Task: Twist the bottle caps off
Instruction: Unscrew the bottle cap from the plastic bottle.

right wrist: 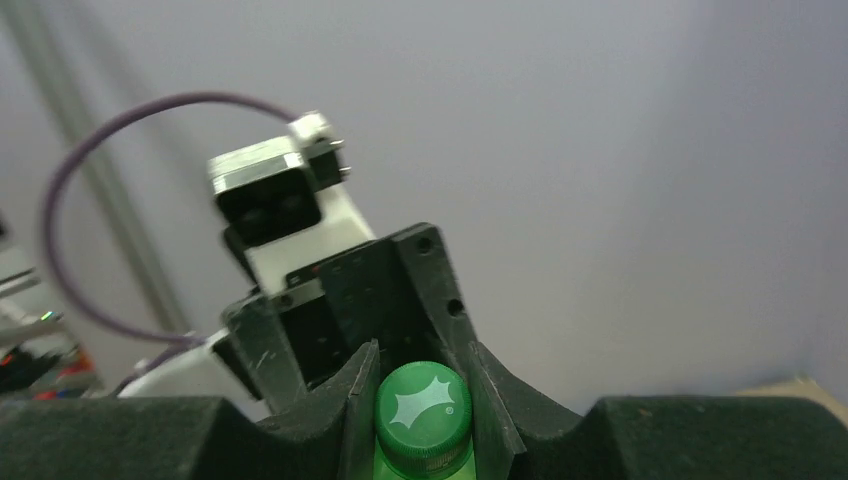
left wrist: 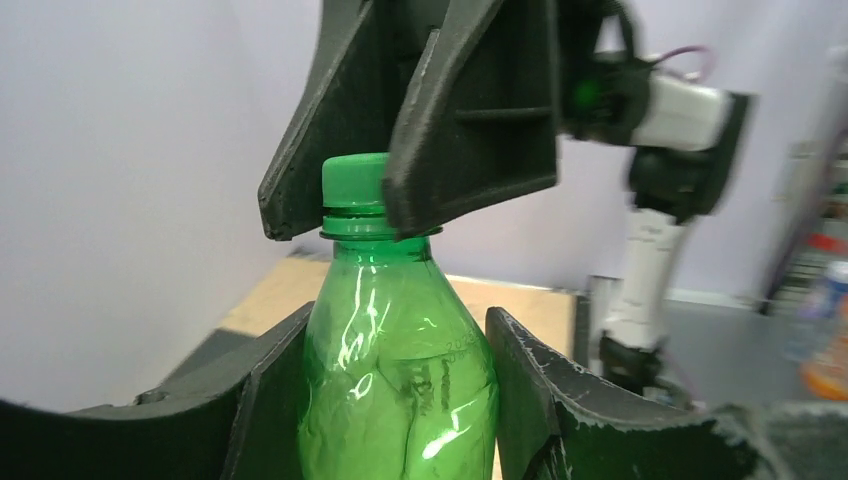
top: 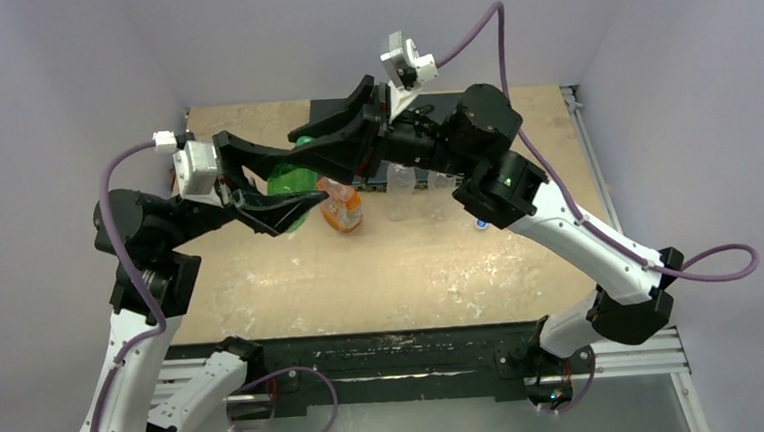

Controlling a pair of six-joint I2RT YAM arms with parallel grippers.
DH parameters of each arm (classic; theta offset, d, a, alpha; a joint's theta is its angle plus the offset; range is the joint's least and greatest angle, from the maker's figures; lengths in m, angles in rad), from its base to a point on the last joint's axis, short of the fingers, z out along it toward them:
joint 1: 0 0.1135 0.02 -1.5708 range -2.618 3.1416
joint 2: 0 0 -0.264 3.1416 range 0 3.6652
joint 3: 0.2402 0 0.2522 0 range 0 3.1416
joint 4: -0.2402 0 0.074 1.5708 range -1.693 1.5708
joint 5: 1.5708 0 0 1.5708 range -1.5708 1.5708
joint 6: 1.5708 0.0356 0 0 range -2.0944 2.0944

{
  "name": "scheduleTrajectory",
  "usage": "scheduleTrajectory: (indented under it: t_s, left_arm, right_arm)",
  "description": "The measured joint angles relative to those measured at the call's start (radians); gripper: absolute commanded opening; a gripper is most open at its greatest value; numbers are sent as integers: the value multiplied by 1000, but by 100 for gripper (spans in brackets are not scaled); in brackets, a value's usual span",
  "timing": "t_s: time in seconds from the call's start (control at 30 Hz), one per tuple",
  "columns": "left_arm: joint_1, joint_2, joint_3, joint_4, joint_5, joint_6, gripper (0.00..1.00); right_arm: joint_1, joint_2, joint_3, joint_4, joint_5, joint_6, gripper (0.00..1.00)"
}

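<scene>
The green bottle [left wrist: 400, 400] is lifted off the table and my left gripper [left wrist: 400, 340] is shut on its body, one finger on each side. From above, the same bottle [top: 291, 181] shows between both arms. Its green cap [right wrist: 423, 408] sits on the neck, and my right gripper [right wrist: 423, 395] is shut on it. In the left wrist view the right gripper's fingers [left wrist: 470, 120] clamp the cap [left wrist: 352, 180] from above. A small white and bluish cap [top: 481, 224] lies loose on the table near the right arm.
A squat bottle with an orange label [top: 341, 206] stands just right of the held bottle. Two clear bottles [top: 399, 190] stand to the right of it, partly hidden by the right arm. A dark mat [top: 336, 109] lies at the back. Walls close in the table.
</scene>
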Motion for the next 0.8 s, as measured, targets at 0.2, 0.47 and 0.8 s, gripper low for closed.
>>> scheduleTrajectory:
  t_s: [0.2, 0.47, 0.8]
  left_arm:
    - [-9, 30, 2, 221, 266, -327, 0]
    - [-18, 50, 2, 310, 397, -468, 0]
    - [0, 29, 12, -13, 105, -45, 0]
  right_arm:
    - [-39, -34, -76, 222, -414, 44, 0]
    - [-51, -33, -118, 354, -601, 89, 69]
    - [-16, -147, -45, 94, 85, 22, 86]
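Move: The green bottle's cap is already pinched between the right fingers, right at the hand point. From the left hand, which keeps hold of the green bottle's body, the cap sits about 7 cm above and some 1 cm ahead. On the table about 47 cm below the right hand, the orange bottle stands some 13 cm ahead and level left to right; a clear bottle stands 12 cm to the right of the orange one and 1 cm farther out. Keep both grips and swing the hands back together 8 to 9 cm, turning the right gripper nearly 30 degrees counter-clockwise and the left about as far clockwise to twist the cap against the bottle. Then open the right fingers wide to let go of the cap, and take that hand forward, up and right, clear of the bottle, while the left carries the bottle forward again and turns most of the way back. ##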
